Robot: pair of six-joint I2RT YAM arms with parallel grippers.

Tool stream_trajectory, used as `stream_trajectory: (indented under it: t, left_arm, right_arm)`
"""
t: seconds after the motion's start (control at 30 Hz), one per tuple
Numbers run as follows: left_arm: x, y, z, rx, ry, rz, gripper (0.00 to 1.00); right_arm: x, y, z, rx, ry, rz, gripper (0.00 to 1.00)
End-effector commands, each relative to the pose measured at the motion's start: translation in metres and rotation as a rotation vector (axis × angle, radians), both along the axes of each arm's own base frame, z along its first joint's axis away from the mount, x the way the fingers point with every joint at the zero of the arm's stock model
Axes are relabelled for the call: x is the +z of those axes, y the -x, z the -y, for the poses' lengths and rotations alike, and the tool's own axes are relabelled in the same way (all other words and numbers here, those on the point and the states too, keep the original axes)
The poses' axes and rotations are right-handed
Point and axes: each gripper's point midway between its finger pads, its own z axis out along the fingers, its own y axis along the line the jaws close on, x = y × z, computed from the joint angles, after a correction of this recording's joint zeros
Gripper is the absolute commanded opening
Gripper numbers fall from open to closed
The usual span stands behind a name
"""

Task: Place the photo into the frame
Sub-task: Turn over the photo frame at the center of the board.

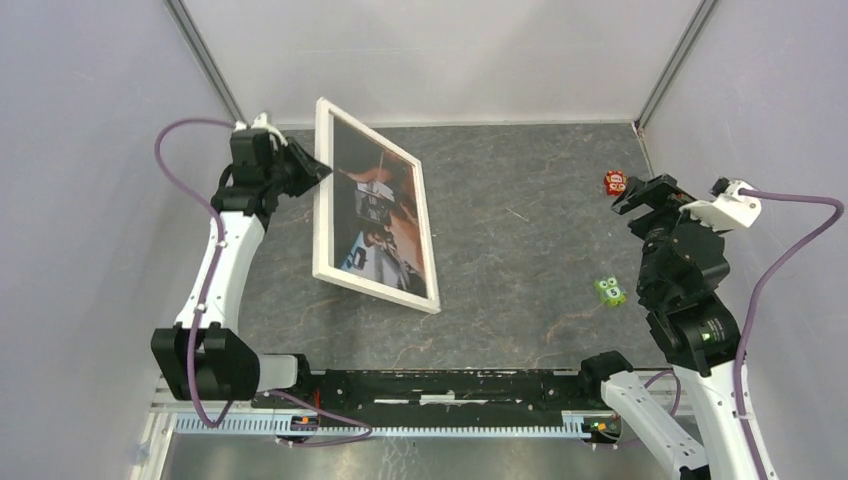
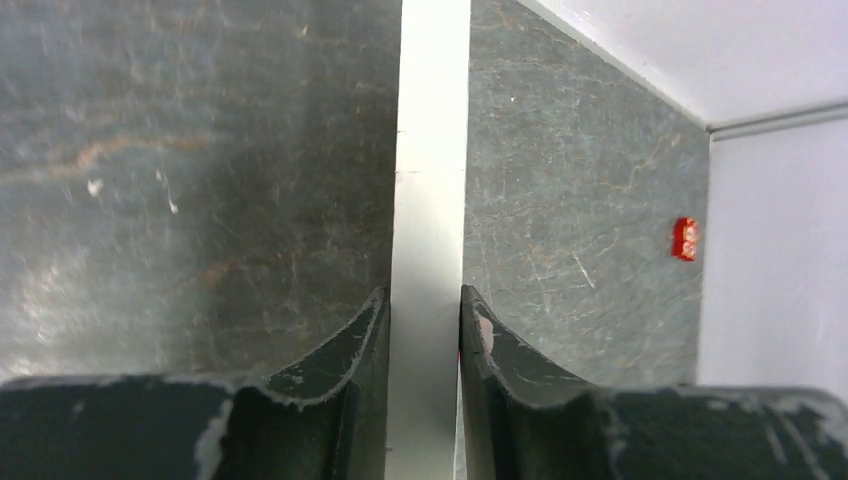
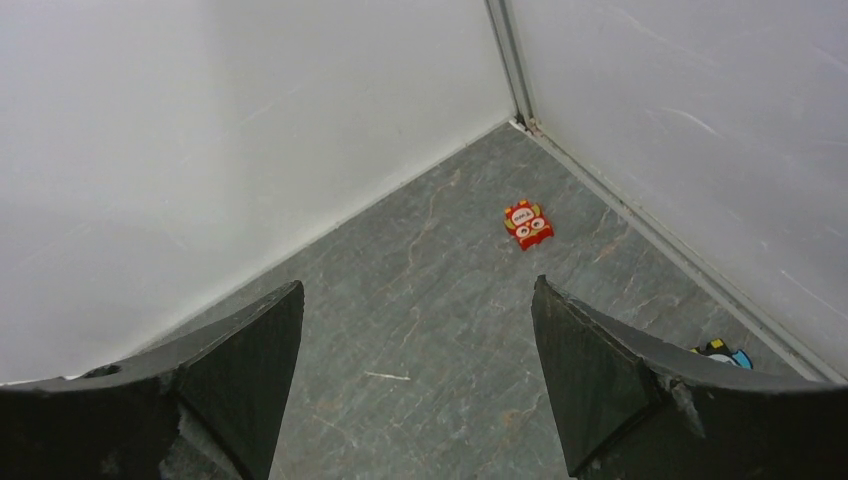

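Note:
The frame [image 1: 375,288], pale wood with narrow rails, is tilted up at the left of the table, and the photo [image 1: 385,215] shows inside it, facing right. My left gripper [image 1: 318,172] is shut on the frame's raised left rail. In the left wrist view that rail [image 2: 430,150] runs straight up between the two black fingers [image 2: 360,345], which press on both its sides. The frame's opposite long edge sits lower, towards the table. Far to the right, my right gripper [image 1: 632,195] hovers open above the table with nothing between its fingers [image 3: 590,370].
A small red toy block [image 1: 614,182] lies near the back right corner, ahead of the right gripper [image 3: 418,300]. A green toy block [image 1: 609,291] lies nearer, beside the right arm. White walls close the table on three sides.

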Motion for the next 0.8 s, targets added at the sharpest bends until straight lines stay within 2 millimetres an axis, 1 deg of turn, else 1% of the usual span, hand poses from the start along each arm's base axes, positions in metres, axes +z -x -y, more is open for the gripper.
stream_trajectory:
  t: [0.0,0.03,0.07,0.1,0.13,0.17,0.23,0.27,0.3,0.37,0.4,0.47,0.5,0.57,0.63,0.7,0.77]
  left_arm:
    - [-0.023,0.008,-0.025,0.232,0.263,-0.022,0.02]
    - [-0.024,0.012,-0.035,0.295,0.288,0.001,0.02]
    - [-0.032,0.015,-0.043,0.363,0.317,0.017,0.02]
    - [-0.035,0.02,-0.055,0.434,0.35,0.041,0.02]
    - [-0.044,0.025,-0.066,0.511,0.385,0.054,0.02]
    - [-0.047,0.03,-0.075,0.567,0.405,0.082,0.02]
    - [-0.066,0.035,-0.093,0.671,0.415,0.09,0.02]
    - [-0.074,0.037,-0.101,0.715,0.439,0.092,0.02]
    - [-0.082,0.038,-0.108,0.751,0.478,0.112,0.02]
    - [-0.095,0.045,-0.127,0.846,0.503,0.158,0.02]
    - [-0.106,0.052,-0.137,0.917,0.508,0.165,0.02]
    - [-0.118,0.063,-0.149,1.008,0.54,0.212,0.02]
    - [-0.118,0.066,-0.153,1.028,0.554,0.246,0.02]
    - [-0.128,0.073,-0.16,1.094,0.593,0.26,0.02]
    - [-0.129,0.079,-0.167,1.142,0.595,0.286,0.02]
    - [-0.126,0.085,-0.174,1.171,0.553,0.312,0.02]
    - [-0.129,0.089,-0.18,1.204,0.53,0.318,0.02]
  right_arm:
    - [-0.018,-0.014,-0.016,0.067,-0.007,-0.034,0.89]
    - [-0.023,-0.018,-0.022,0.101,-0.006,-0.044,0.88]
    - [-0.032,-0.024,-0.031,0.145,0.003,-0.063,0.88]
    - [-0.04,-0.031,-0.043,0.202,0.009,-0.084,0.88]
    - [-0.052,-0.038,-0.055,0.262,0.015,-0.121,0.88]
    - [-0.062,-0.045,-0.073,0.355,0.031,-0.161,0.88]
    - [-0.087,-0.056,-0.114,0.575,0.067,-0.256,0.9]
    - [-0.1,-0.056,-0.138,0.717,0.07,-0.297,0.9]
    - [-0.114,-0.056,-0.156,0.814,0.053,-0.345,0.91]
    - [-0.141,-0.051,-0.182,0.962,0.003,-0.427,0.91]
    - [-0.152,-0.05,-0.189,0.998,-0.013,-0.451,0.91]
    - [-0.164,-0.047,-0.193,1.021,-0.02,-0.463,0.91]
    - [-0.167,-0.046,-0.193,1.021,-0.018,-0.459,0.91]
    - [-0.168,-0.046,-0.191,1.015,-0.008,-0.449,0.92]
    - [-0.17,-0.046,-0.189,1.011,0.007,-0.458,0.92]
    - [-0.174,-0.045,-0.189,1.012,0.015,-0.472,0.92]
    - [-0.178,-0.043,-0.19,1.022,0.011,-0.48,0.92]
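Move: The left hand already pinches the raised left bar of the photo frame, photo side up; the frame's middle is about 11 cm to its right, 4 cm back and 9 cm lower. The bare table spot to lower it over is almost straight below, some 25 cm down and 3 cm left. From the empty right hand the frame's middle lies roughly 45 cm left, 8 cm ahead, 21 cm lower; the red owl is 22 cm ahead, 14 cm right, 38 cm below. Down and out to the left, each about 14 cm, and some 8 cm back, the left hand brings the frame towards the table, keeping its pinch while the wrist swings counter-clockwise by well over 50 degrees and rolls its left side down. The open right hand sinks about 20 cm and sweeps 18 cm left over bare table, turning counter-clockwise and tipping its fingers down. ##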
